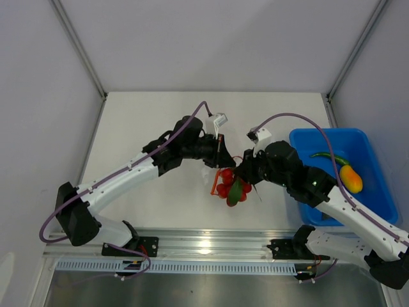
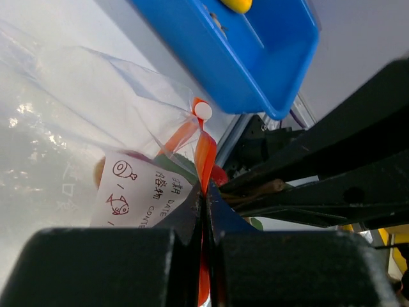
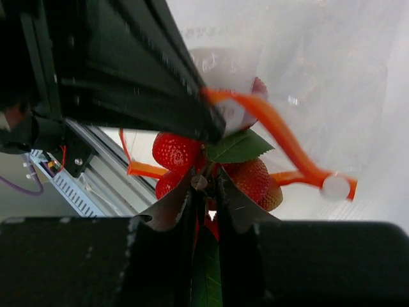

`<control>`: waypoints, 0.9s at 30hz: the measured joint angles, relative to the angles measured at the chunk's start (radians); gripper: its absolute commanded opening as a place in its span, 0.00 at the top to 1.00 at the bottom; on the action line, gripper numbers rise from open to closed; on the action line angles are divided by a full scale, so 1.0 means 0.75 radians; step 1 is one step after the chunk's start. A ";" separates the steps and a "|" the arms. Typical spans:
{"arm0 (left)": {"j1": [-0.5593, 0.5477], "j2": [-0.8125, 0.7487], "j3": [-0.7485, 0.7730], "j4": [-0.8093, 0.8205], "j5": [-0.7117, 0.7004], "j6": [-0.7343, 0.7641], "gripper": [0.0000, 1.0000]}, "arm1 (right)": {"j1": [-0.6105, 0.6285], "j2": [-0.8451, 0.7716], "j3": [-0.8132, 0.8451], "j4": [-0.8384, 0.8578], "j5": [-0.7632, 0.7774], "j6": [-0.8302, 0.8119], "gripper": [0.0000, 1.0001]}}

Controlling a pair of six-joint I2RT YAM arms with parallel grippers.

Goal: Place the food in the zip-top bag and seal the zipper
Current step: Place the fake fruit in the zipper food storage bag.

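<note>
My left gripper (image 1: 220, 153) is shut on the orange-red zipper strip (image 2: 206, 157) of the clear zip-top bag (image 2: 64, 115), just below the white slider tab (image 2: 202, 111). My right gripper (image 1: 239, 174) is shut on the stem of a red fruit cluster (image 1: 231, 188) with green leaves. In the right wrist view the cluster (image 3: 176, 150) has seeded skin like strawberries. It sits at the bag's mouth between the two parts of the zipper (image 3: 281, 134). The green pepper (image 1: 329, 157) and the yellow-orange pepper (image 1: 351, 179) lie in the blue bin.
The blue bin (image 1: 307, 147) stands at the right edge of the table, close behind my right arm. A white printed label (image 2: 137, 192) is on the bag. The metal rail (image 1: 204, 240) runs along the near edge.
</note>
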 measured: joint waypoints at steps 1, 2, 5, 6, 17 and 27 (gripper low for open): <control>0.000 -0.002 -0.014 0.008 0.016 0.002 1.00 | -0.004 0.019 0.008 0.010 0.007 0.017 1.00; 0.000 -0.006 -0.031 0.019 0.027 0.007 0.99 | -0.010 0.036 0.017 0.017 0.016 0.040 1.00; 0.001 -0.032 -0.078 0.047 0.040 0.010 0.99 | -0.050 0.063 0.041 0.017 0.058 0.131 1.00; 0.002 -0.045 -0.094 0.063 0.045 0.010 0.99 | -0.071 0.063 0.042 0.017 0.075 0.168 1.00; -0.001 -0.202 -0.274 0.226 0.039 -0.171 0.99 | -0.161 -0.074 -0.074 0.128 0.324 0.576 1.00; -0.042 -0.202 -0.298 0.408 0.012 -0.450 1.00 | -0.072 -0.069 -0.203 0.239 0.451 0.738 1.00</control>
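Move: Just left of the right hand, about 3 cm, and roughly 2 cm back and 5 cm below, lies the bag's open mouth. The strawberry bunch hangs by its stem from that hand, some 3 cm left, 4 cm back and 7 cm below it. From the left hand, pinching the orange rim, the mouth is about 3 cm back and 4 cm below, neither left nor right, with the bunch about 5 cm back and 7 cm below, also neither left nor right. Reaching forward about 5 cm, the right hand keeps the strawberry stem pinched, swings rightward and rises slightly, then sinks and eases back left, turning some 35 degrees clockwise and rolling its left side up to work the bunch into the bag. The left hand keeps its pinch on the orange rim, drawing it back about 3 cm, then lifting it as much while its fingers tip up. ##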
